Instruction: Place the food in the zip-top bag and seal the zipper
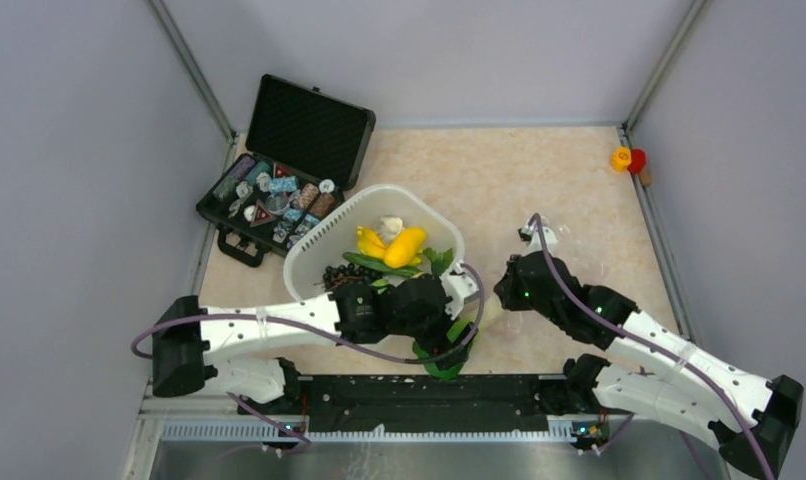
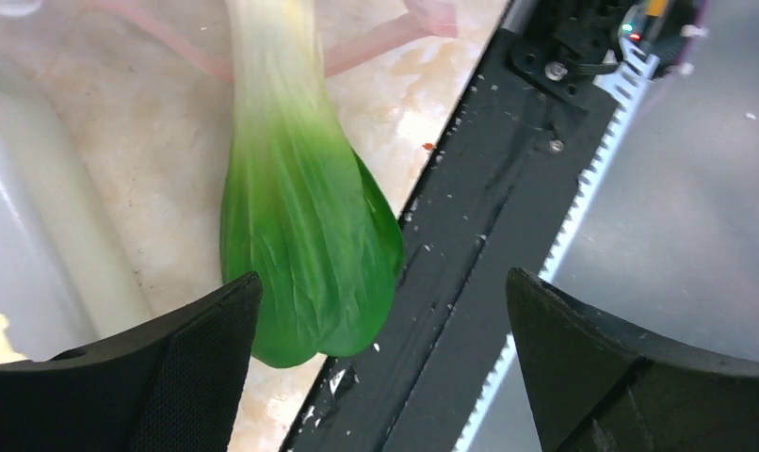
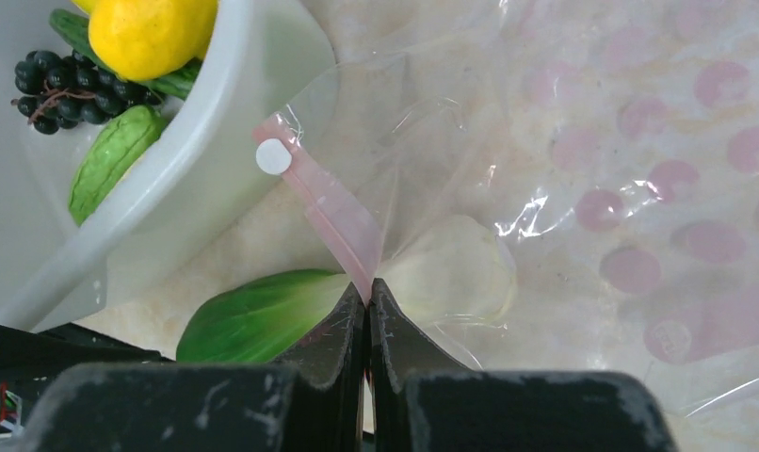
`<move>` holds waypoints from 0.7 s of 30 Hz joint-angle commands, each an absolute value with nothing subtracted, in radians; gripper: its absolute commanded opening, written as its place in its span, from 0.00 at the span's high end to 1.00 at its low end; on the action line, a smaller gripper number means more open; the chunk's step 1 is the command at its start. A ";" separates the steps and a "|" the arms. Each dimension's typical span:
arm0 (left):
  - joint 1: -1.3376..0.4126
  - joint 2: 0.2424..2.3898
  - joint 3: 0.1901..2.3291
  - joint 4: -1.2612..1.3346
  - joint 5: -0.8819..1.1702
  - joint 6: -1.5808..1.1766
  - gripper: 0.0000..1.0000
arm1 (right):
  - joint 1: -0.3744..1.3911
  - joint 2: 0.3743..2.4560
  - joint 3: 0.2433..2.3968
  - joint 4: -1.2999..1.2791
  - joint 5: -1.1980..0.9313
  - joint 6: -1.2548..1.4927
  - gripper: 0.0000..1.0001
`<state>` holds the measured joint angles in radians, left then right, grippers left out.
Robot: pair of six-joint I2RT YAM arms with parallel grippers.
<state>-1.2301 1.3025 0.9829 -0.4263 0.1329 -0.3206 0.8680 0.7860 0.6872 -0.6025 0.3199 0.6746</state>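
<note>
The bok choy (image 2: pixel 305 245) lies on the table beside the tub, its green leaf (image 1: pixel 442 362) reaching the black rail and its white stem (image 3: pixel 451 273) inside the mouth of the clear zip-top bag (image 3: pixel 583 188). My left gripper (image 2: pixel 380 292) hangs open just above the leaf tip, touching nothing. My right gripper (image 3: pixel 368 292) is shut on the pinkish zipper (image 3: pixel 333 212), near its white slider tab (image 3: pixel 273 156). The white tub (image 1: pixel 309 255) holds a yellow pepper (image 1: pixel 404 246), grapes (image 3: pixel 51 85), a green cucumber (image 3: pixel 112 160) and a white radish (image 1: pixel 390 226).
An open black case (image 1: pixel 279 195) of small trinkets sits at the back left. A red and yellow toy (image 1: pixel 627 159) rests in the far right corner. A black rail (image 1: pixel 429 395) runs along the near table edge. Grey walls close in three sides.
</note>
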 commanded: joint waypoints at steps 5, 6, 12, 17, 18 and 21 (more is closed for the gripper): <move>-1.381 1.331 0.831 -0.144 -0.311 -0.465 0.01 | 0.876 0.689 0.633 -0.569 0.299 0.730 1.00; -1.398 1.345 0.823 -0.132 -0.337 -0.472 0.01 | 0.876 0.683 0.626 -0.568 0.294 0.735 1.00; -1.497 1.444 0.847 -0.159 -0.493 -0.510 0.01 | 0.877 0.637 0.593 -0.585 0.291 0.761 1.00; -1.530 1.519 0.849 -0.169 -0.557 -0.559 0.01 | 0.877 0.599 0.576 -0.595 0.278 0.769 1.00; -1.533 1.531 0.849 -0.173 -0.556 -0.567 0.01 | 0.876 0.598 0.578 -0.600 0.277 0.770 1.00; -1.537 1.564 0.840 -0.165 -0.540 -0.586 0.01 | 0.877 0.595 0.577 -0.607 0.276 0.767 1.00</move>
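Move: The bok choy lies with its root end in the bag mouth and its leaves towards the base. Its middle is about 6 cm to the left gripper's right, level with it fore and aft, and some 12 cm below. The bag edge in the right fingers is about 9 cm ahead and 9 cm right, at the same height; the basket's middle is roughly 16 cm ahead and 16 cm left. From the right gripper the bok choy is about 8 cm back, 3 cm left and 12 cm below. Bring the left gripper almost straight down, about 10 cm, onto the leafy end of the bok choy with the fingers kept wide open, turning the wrist some 15 degrees counter-clockwise and rolling it on the way. Meanwhile keep the bag edge pinched in the shut right fingers and ease it back about 2 cm, a little to the right and down. ##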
